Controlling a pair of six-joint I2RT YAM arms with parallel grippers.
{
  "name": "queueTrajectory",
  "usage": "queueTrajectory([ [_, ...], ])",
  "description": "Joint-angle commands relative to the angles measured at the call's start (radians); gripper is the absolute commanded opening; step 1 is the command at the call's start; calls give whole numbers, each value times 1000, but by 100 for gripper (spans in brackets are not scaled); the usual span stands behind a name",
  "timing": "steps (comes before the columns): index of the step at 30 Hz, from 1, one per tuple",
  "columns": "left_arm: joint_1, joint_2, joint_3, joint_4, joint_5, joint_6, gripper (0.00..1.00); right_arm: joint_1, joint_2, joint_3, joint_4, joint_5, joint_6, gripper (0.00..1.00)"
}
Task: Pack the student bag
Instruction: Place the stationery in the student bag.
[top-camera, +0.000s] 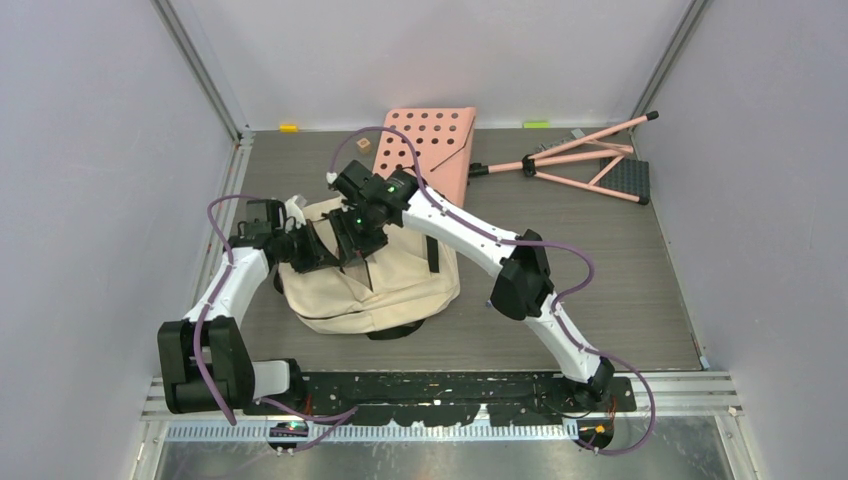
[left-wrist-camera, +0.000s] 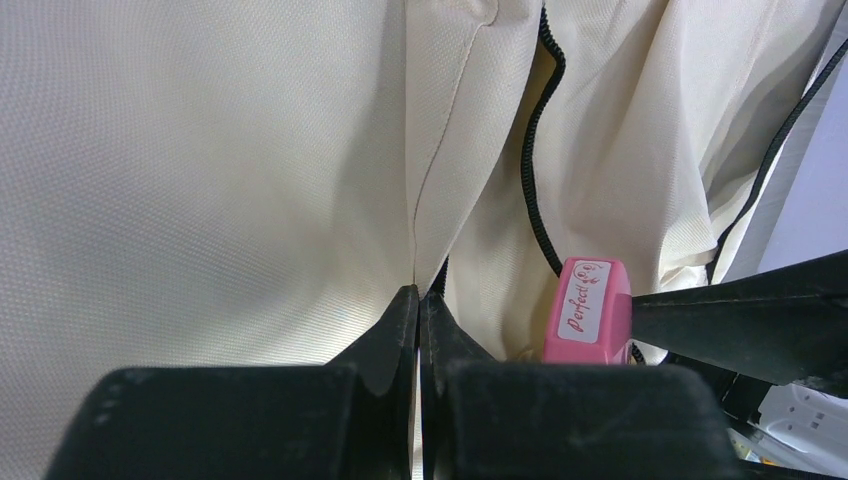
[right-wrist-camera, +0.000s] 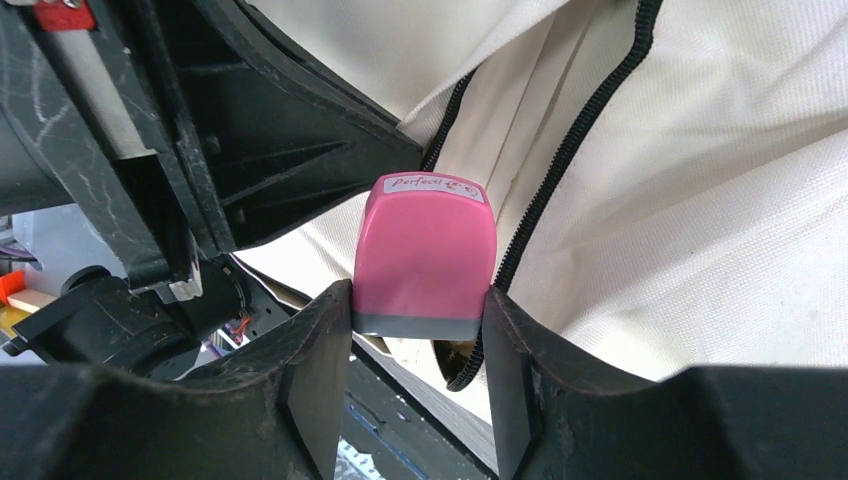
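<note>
The student bag (top-camera: 385, 285), cream with black zipper trim, lies on the table between the two arms. My left gripper (top-camera: 322, 250) is at its upper left edge. In the left wrist view the left gripper (left-wrist-camera: 419, 295) is shut, with a seam of the bag's cream fabric (left-wrist-camera: 250, 170) pinched at its tips. My right gripper (top-camera: 356, 236) hovers over the bag's open zipper. It is shut on a pink block (right-wrist-camera: 425, 250) with a grey base and a "Perfect" label. The pink block (left-wrist-camera: 590, 312) also shows beside the black zipper (left-wrist-camera: 535, 190).
A pink perforated board (top-camera: 432, 145) lies behind the bag, with a small wooden cube (top-camera: 362, 145) beside it. A pink folding stand (top-camera: 590, 165) lies at the back right. Small yellow (top-camera: 289, 127) and green (top-camera: 536, 124) pieces sit by the back wall.
</note>
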Motion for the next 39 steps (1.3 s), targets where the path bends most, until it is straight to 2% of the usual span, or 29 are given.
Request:
queueTrajectory([
  [1,7,-16,18,-2,27,-6,0,21,1,68,-62,-30,-25,21],
  [7,7,-16,13,3,29,-10,0,41,2,76,-78,-66,-56,21],
  [11,7,-14,12,6,33,-12,0,67,37,136,-118,-60,-81,21],
  [25,7,-29,7,2,21,-11,0,66,32,96,-178,294,6,16],
  [32,7,-32,7,2,18,-10,0,60,95,168,-322,388,18,16],
  [36,6,-32,6,2,18,-10,0,62,86,160,-332,394,12,20],
  [39,7,-33,6,2,18,-10,0,71,65,118,-296,338,-24,27],
])
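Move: The right hand already holds the pink block just above the bag's mouth; the middle of the opening lies about 2 cm to its right, 1 cm ahead and 6 cm below. The left fingertips, pinching the bag's flap, are some 4 cm left of the right hand, 2 cm ahead and 4 cm lower. The bag's black strap runs about 15 cm right and 8 cm ahead. From the left hand the mouth is 6 cm right, 1 cm back, 3 cm below. The pink block comes up against the zippered right lip of the mouth and pushes it outward: the right hand first draws back nearly 4 cm, then swings forward again and to the right while sinking about 4 cm, ending some 5 cm right of its start. Its fingers tilt about 20 degrees to point more steeply down, keeping their grip; the left hand holds the flap still. ##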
